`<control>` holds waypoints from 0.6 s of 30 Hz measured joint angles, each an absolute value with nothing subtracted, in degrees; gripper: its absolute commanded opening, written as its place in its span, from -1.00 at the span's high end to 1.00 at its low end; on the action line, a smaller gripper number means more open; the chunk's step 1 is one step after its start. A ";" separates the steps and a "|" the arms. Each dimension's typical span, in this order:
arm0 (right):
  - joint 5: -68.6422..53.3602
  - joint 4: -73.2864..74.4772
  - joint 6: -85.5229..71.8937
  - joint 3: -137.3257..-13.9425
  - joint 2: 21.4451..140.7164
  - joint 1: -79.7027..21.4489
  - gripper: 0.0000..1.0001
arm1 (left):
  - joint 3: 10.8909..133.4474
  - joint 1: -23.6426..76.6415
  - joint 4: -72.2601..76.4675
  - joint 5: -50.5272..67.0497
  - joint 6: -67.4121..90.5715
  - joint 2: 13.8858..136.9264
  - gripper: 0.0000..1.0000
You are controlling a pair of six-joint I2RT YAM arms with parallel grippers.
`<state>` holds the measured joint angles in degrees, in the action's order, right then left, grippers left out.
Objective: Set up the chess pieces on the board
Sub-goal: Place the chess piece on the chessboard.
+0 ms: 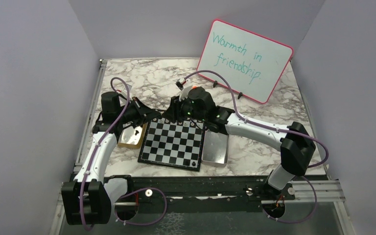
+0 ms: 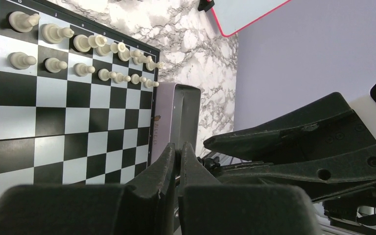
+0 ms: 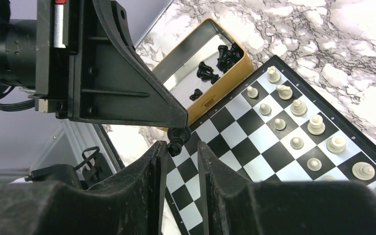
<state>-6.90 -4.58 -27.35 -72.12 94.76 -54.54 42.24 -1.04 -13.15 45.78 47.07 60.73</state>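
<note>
The board [image 1: 172, 145] lies mid-table. Pale chess pieces [image 2: 85, 56] fill two rows along its far side, also seen in the right wrist view [image 3: 298, 122]. A lone black piece [image 1: 194, 162] stands near the board's front right corner. More black pieces [image 3: 215, 63] lie in the gold tray [image 3: 176, 73]. Over the board's far left corner, my left gripper [image 2: 178, 147] is shut on a black piece [image 3: 177, 138] that sticks out past its tips. My right gripper [image 3: 182, 146] has its jaws on either side of that piece with a gap still showing.
A silver metal tray [image 1: 215, 149] sits against the board's right side, and the gold tray [image 1: 132, 138] against its left. A pink-rimmed whiteboard [image 1: 245, 58] leans at the back right. Marble tabletop surrounds the board.
</note>
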 measured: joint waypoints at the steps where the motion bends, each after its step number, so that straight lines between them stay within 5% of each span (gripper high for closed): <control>1: -6.83 -4.58 -27.33 -72.14 94.85 -54.57 0.38 | 42.24 -1.04 -13.04 45.82 47.31 60.73 0.95; 15: -6.44 -5.34 -27.44 -72.23 95.72 -54.96 0.98 | 41.54 -1.04 -11.03 45.76 49.15 60.64 0.91; 18: -6.26 -5.61 -27.40 -72.20 95.72 -55.02 0.99 | 41.43 -1.04 -10.52 45.76 49.32 60.60 0.64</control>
<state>-6.26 -5.61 -27.40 -72.20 95.72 -55.02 41.43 -1.04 -10.52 45.76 49.32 60.60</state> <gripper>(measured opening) 0.120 0.061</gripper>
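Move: The black chess piece is held at the left hand's fingertips, about 1 cm ahead and 1 cm right of that hand's point and 1 cm below it. It sits about 1 cm ahead and 1 cm left of the right hand. Some 20 cm below the right hand lie the chessboard, centred about 7 cm back and 2 cm right, and the tray of black pieces, 2 cm back and 16 cm left. The right fingers, already around the black piece, narrow from about a third open to nearly shut and pinch it, while the left fingertips still hold it in mid-air over the board. The right hand otherwise stays nearly put, easing about half a centimetre left, towards the left fingertips; neither wrist turns to speak of. ##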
